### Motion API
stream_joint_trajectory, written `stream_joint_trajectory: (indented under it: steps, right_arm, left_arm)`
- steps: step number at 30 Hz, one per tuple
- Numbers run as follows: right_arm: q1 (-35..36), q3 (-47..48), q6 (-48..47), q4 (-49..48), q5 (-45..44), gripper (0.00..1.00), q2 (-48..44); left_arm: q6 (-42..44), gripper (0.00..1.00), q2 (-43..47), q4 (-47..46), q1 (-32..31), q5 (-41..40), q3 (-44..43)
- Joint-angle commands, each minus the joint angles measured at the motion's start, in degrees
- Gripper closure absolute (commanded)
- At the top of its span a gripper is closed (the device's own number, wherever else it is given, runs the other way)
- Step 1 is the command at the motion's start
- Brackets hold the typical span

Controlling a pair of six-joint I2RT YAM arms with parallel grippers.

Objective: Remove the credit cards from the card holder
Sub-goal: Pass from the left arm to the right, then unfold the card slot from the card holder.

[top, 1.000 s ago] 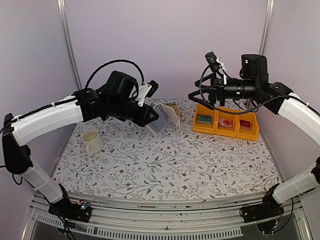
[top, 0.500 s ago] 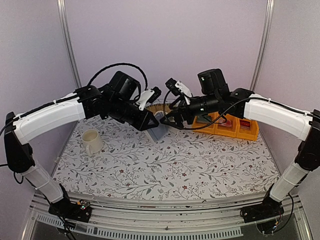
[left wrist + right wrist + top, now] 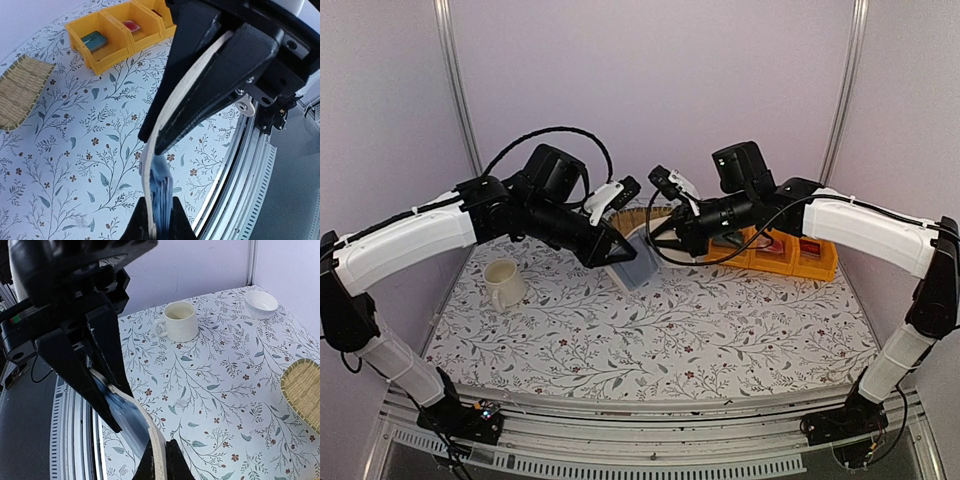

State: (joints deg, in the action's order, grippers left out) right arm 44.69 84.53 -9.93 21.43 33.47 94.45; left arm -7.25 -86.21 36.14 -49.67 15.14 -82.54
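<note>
The card holder (image 3: 638, 268), beige with a cream edge, hangs above the table's far middle, between both grippers. My left gripper (image 3: 620, 258) is shut on one end of it. In the left wrist view that grip (image 3: 157, 220) pinches the cream cover (image 3: 146, 175) and the bluish layers beside it. My right gripper (image 3: 655, 237) is shut on the opposite cream edge (image 3: 156, 437), its own grip (image 3: 160, 460) at the bottom of the right wrist view. The right fingers (image 3: 210, 95) clamp the cover from the right side. I cannot tell whether the bluish layers are credit cards or pockets.
A cream mug (image 3: 503, 283) stands at the left of the floral table. Yellow bins (image 3: 775, 255) with small red and teal items sit at the back right. A woven straw mat (image 3: 22, 97) lies behind the holder, and a small white bowl (image 3: 261, 304) sits near the mug.
My right arm swung left from above the bins to the holder, and its jaws closed on the cream edge. The left arm kept its grip and shifted the holder slightly down.
</note>
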Motion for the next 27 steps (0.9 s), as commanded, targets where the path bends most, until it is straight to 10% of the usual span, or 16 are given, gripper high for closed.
stream_joint_trajectory:
  steps: [1, 2, 6, 13, 27]
  right_arm:
    - [-1.5, -1.1, 2.7, -1.8, 4.9, 0.99, -2.9]
    - [-2.0, -1.0, 3.5, -2.4, 7.5, 0.99, -3.2]
    - [-4.7, -1.8, 12.3, -8.0, 17.9, 0.98, -5.0]
    - [-5.4, -6.8, 30.7, -27.1, 30.1, 0.99, -8.2]
    - [-5.4, -6.5, 34.4, -28.9, 26.1, 0.99, -7.9]
  left_arm:
    - [1.4, 1.0, 2.6, -5.2, 1.6, 5.0, 1.3]
    - [0.9, 0.97, 3.2, -6.4, 2.2, 5.1, 1.9]
    - [-1.0, 0.34, 7.7, -15.9, 4.2, 3.2, 7.3]
    - [-2.5, 0.05, 21.5, -50.0, 4.1, 7.3, 29.7]
    - [-2.5, 0.02, 20.6, -53.0, 3.0, 12.9, 30.6]
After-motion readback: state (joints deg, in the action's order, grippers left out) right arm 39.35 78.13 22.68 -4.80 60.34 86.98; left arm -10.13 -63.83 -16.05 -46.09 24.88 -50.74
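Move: Both hands already pinch the open card holder. Its middle lies about 5 cm to the left hand's right, 1 cm back and 2 cm lower; from the right hand it is roughly 2 cm left, 1 cm back and 1 cm lower. Counted from the right hand, the woven tray lies about 25 cm ahead, 2 cm left, and the orange tray some 20 cm ahead, 33 cm right, both about 26 cm below. Left fingers open wide, releasing the card holder; both hands rise some 10 cm, slightly back, right still pinching. ##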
